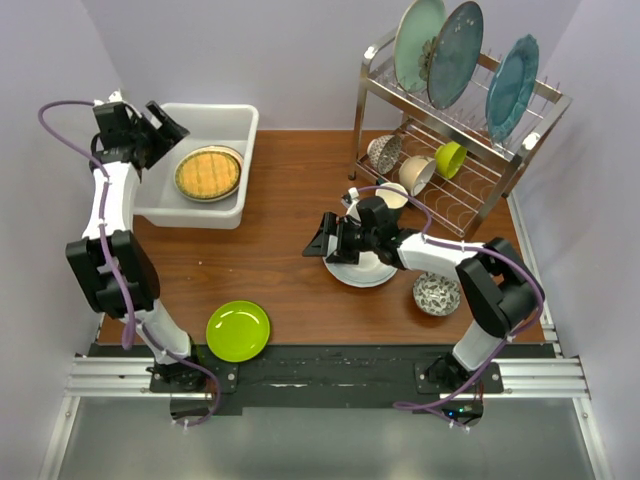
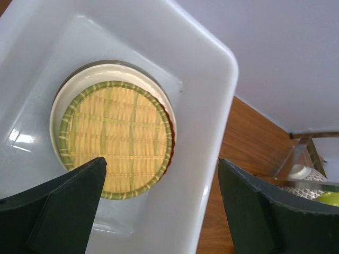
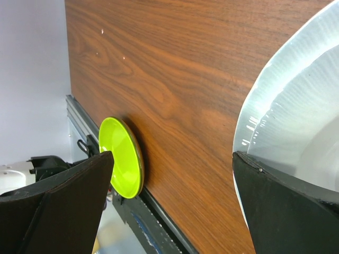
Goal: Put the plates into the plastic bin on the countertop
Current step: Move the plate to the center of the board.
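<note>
The white plastic bin (image 1: 240, 125) stands at the back left of the wooden countertop (image 1: 280, 270). Inside it, a woven yellow plate (image 1: 208, 172) lies on top of a stack; a cream rim (image 2: 57, 106) shows under the woven yellow plate (image 2: 116, 138). My left gripper (image 1: 172, 128) hangs open over the bin's left side, holding nothing. A lime green plate (image 1: 238, 331) lies near the front edge. My right gripper (image 1: 318, 238) is open and low at the left rim of a white plate (image 1: 362, 270).
A small patterned bowl (image 1: 437, 294) sits right of the white plate. The steel wire rack (image 1: 500, 185) at the back right holds large teal plates (image 1: 455, 55) and small bowls (image 1: 385, 152). The right wrist view shows the lime plate (image 3: 124, 159) and bare wood (image 3: 175, 79).
</note>
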### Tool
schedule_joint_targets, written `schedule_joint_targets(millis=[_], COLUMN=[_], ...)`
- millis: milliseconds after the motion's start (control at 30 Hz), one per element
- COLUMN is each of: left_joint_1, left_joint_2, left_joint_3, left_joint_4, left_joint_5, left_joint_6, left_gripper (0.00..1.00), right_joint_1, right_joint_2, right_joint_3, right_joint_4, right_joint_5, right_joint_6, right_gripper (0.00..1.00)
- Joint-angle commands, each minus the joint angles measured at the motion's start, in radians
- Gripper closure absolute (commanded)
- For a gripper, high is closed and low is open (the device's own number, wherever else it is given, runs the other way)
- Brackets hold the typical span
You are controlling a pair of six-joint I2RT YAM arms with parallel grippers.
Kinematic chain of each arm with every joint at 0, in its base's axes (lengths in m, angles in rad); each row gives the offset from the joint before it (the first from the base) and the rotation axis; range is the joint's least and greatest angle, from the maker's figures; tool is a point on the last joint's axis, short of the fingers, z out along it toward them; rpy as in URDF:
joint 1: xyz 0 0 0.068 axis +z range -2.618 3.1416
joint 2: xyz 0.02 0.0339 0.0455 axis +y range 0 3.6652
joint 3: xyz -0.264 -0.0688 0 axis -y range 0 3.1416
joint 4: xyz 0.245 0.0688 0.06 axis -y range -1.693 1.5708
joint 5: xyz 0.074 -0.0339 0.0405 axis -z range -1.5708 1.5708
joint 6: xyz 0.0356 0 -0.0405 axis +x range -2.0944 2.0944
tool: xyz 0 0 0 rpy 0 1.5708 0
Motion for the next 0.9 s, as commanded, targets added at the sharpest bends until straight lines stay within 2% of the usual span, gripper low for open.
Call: schedule_joint_targets(millis=[0, 267, 600, 867], left_joint_1=[-0.025, -0.159, -0.359, -0.537], left_joint_2=[-0.080, -0.212, -0.375, -0.366], left_joint_3=[0.021, -0.090, -0.314, -0.340], left_joint_4=[0.012, 0.047, 0.142, 0.135], left_joint_5=[0.075, 0.181, 0.221, 0.132], left_joint_6=[0.025, 0.086, 0.062, 0.068], left_gripper=[0.09, 0.09, 0.08, 0.08], right_joint_1=[-0.002, -0.015, -0.074, -0.163], right_joint_2=[-0.047, -0.071, -0.119, -0.170], right_joint_3=[0.026, 0.023, -0.001, -0.046], right_joint_4=[-0.060, -0.091, -0.132, -0.157], right_joint_5=[0.030, 0.046, 0.067, 0.089], right_joint_6=[-0.035, -0.051, -0.071, -0.095], right_gripper=[0.02, 0.01, 0.01, 0.01])
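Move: Some 11 cm to the right of the right hand, about 2 cm ahead and 7 cm below, lies the white plate's middle. The green mug stands about 15 cm beyond the plate and 8 cm farther right, and the lime plate lies some 18 cm back and 21 cm left of the right hand. From the left hand, the white plate is roughly 50 cm right, 21 cm back and 22 cm down; the bin is right below, about 4 cm to its right. Swinging out over the bin's right side, the left hand sweeps about 25 cm right and 12 cm back towards the white plate, first rising a little, while turning clockwise nearly 40 degrees, fingers kept wide open and empty. The right hand, also still open, eases to the right, then right and slightly forward, over the white plate's near-left rim, some 5 cm in all. ##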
